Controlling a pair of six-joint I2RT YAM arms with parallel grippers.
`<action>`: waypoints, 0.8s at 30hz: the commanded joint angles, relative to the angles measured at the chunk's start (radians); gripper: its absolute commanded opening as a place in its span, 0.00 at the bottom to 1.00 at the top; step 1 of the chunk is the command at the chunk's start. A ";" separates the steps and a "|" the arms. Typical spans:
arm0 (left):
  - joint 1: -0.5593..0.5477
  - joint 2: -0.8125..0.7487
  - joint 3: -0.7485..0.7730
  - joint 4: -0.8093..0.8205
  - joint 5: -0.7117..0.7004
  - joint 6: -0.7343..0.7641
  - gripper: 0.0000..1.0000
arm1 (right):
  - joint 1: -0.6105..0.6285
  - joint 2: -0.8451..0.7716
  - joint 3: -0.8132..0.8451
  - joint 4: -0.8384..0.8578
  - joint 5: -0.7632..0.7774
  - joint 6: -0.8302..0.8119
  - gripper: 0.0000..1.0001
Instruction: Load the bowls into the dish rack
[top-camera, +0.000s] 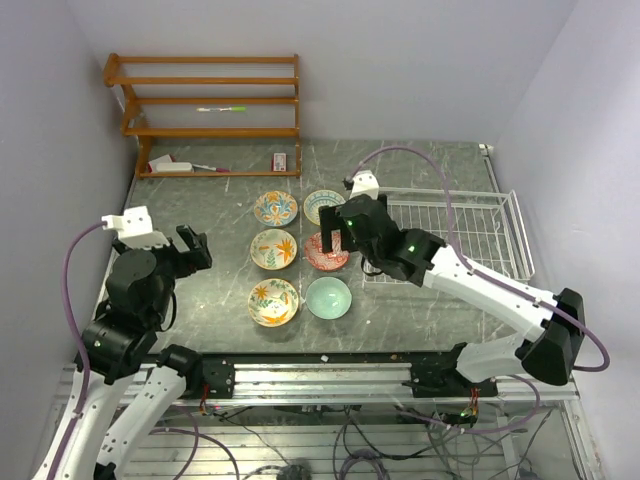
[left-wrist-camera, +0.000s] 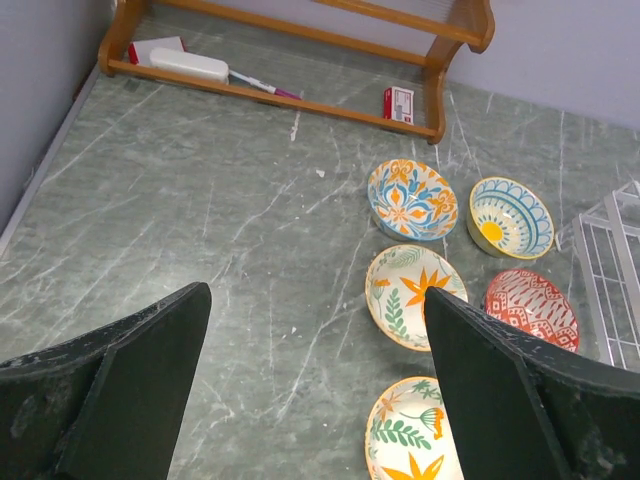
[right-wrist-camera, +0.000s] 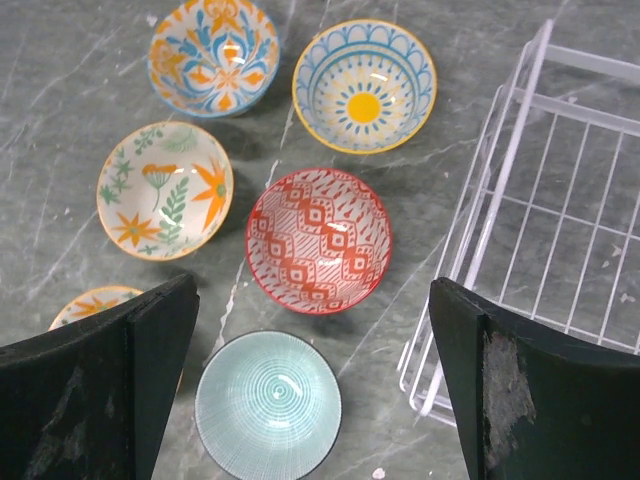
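Observation:
Six bowls sit in two columns on the dark marble table. The left column holds a blue-orange floral bowl and two cream floral bowls (top-camera: 275, 208) (top-camera: 273, 249) (top-camera: 273, 302). The right column holds the blue-yellow bowl (top-camera: 323, 206), the red bowl (top-camera: 322, 256) and the mint bowl (top-camera: 329, 297). The white wire dish rack (top-camera: 480, 235) stands empty right of them. My right gripper (right-wrist-camera: 312, 290) is open above the red bowl (right-wrist-camera: 318, 240) and mint bowl (right-wrist-camera: 268, 405), with the rack (right-wrist-camera: 520, 200) on its right. My left gripper (left-wrist-camera: 315, 300) is open and empty over bare table left of the bowls (left-wrist-camera: 410, 295).
An orange-brown wooden shelf unit (top-camera: 210, 110) stands at the back left against the wall. Its bottom shelf holds a white object (left-wrist-camera: 190, 65), a pen and a small red box (left-wrist-camera: 397, 102). Walls close in on the left and right. A purple cable arcs over the rack.

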 joint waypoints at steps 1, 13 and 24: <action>0.014 -0.017 0.058 -0.045 0.024 0.032 0.98 | 0.039 -0.011 0.019 -0.027 -0.020 -0.035 1.00; 0.018 -0.039 0.067 -0.063 0.005 0.026 0.98 | 0.151 -0.141 -0.164 0.117 -0.361 -0.137 0.97; 0.019 -0.089 0.083 -0.088 -0.017 0.010 0.98 | 0.311 -0.021 -0.243 0.087 -0.338 -0.104 0.67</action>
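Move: The green bowl lies about 7 cm back from the right hand, 4 cm to its left and some 19 cm below. At the same depth, the red bowl is 12 cm farther out than the green one, and the near leaf bowl 14 cm left of it. The rack's middle is roughly 27 cm right of the hand and 9 cm ahead. From the left hand the green bowl is about 28 cm to the right, level with it, 25 cm down. The right hand swings back about 15 cm, left and down towards the green bowl, turning counter-clockwise, fingers part-closing. ##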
